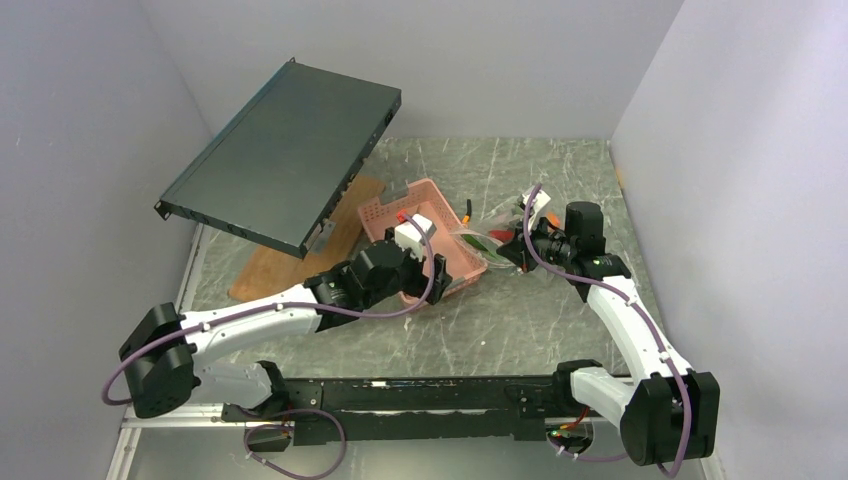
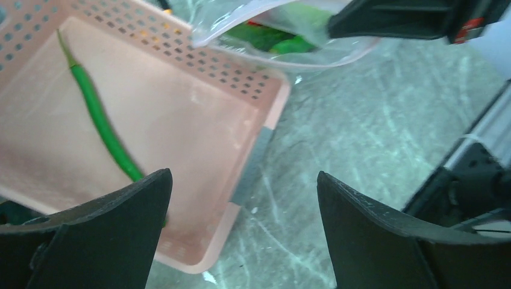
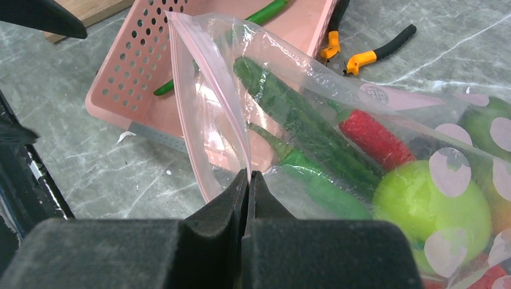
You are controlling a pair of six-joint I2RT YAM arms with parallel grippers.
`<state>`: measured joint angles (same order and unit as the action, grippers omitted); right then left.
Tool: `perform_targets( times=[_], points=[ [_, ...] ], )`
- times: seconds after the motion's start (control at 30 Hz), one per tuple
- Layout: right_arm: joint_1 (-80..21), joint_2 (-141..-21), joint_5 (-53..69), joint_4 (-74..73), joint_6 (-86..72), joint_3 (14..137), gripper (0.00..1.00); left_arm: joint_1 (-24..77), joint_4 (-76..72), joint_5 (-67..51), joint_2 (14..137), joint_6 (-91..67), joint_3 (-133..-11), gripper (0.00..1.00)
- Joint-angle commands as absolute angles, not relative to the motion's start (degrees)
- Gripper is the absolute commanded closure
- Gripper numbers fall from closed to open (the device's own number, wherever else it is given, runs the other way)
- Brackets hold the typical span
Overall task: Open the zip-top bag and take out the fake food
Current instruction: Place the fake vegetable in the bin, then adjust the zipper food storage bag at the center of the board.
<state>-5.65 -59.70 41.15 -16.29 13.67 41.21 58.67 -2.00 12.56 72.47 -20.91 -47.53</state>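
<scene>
The clear zip-top bag (image 3: 271,78) lies beside the pink basket, its pink-edged mouth held open and facing it. My right gripper (image 3: 248,173) is shut on the bag's mouth edge. Fake food shows through the plastic: a lime-green apple (image 3: 431,211), long green pods (image 3: 301,120) and a red piece (image 3: 373,138). One long green pod (image 2: 99,117) lies loose on the basket's floor. My left gripper (image 2: 242,174) hangs open over the basket's near corner with nothing between its fingers. In the top view the bag (image 1: 490,232) sits between the two grippers.
The pink perforated basket (image 1: 385,210) stands mid-table. A dark flat metal case (image 1: 285,150) leans tilted at the back left over a wooden board (image 1: 285,260). Pliers with orange and black handles (image 3: 367,51) lie behind the bag. Walls close in left, right and behind.
</scene>
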Motion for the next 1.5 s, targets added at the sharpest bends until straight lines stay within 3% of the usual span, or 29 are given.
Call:
perform_targets(
  times=[0.0, 0.47, 0.9, 1.47],
  points=[
    [-5.3, -59.6, 42.3, -15.8, 15.1, 43.8, 1.0, 58.6, -9.2, 4.3, 69.3, -23.2, -48.1, 0.06],
    [-5.1, -58.8, 43.4, -16.2, 15.1, 44.1, 1.0, 58.4, -12.2, -0.2, 76.8, -24.3, -59.1, 0.11],
    [-3.4, -55.2, 44.7, -12.7, 7.9, 44.7, 1.0, 55.3, -7.4, -4.8, 87.4, -23.3, -68.4, 0.31],
    [-2.1, -53.9, 48.3, -10.0, 2.8, 44.1, 1.0, 55.0, -5.9, -2.8, 94.3, -22.8, -73.1, 0.46]
  ],
)
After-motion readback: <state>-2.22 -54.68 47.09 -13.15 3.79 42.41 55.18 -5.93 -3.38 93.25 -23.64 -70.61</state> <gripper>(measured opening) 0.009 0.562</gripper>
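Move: The green pepper in the bag lies about 8 cm ahead of the left hand, 11 cm to its right and 8 cm below. The bag's open mouth is nearer, some 6 cm ahead, 9 cm right and 3 cm lower. The bin's middle is around 9 cm ahead, 5 cm left and 9 cm down. From the right hand, already pinching the bag's rim, the pepper is roughly 3 cm ahead, 3 cm left and 6 cm below. Rising some 8 cm off the bin's near end and easing slightly back, the empty left hand swings about 10 cm right in all, then pushes forward and sinks part-way to the bag's mouth, turning a little clockwise while its wide-open fingers narrow to just over half. Late on, the right hand, keeping its pinch on the rim, lifts it about 5 cm and rolls its left side up some 10 degrees. ##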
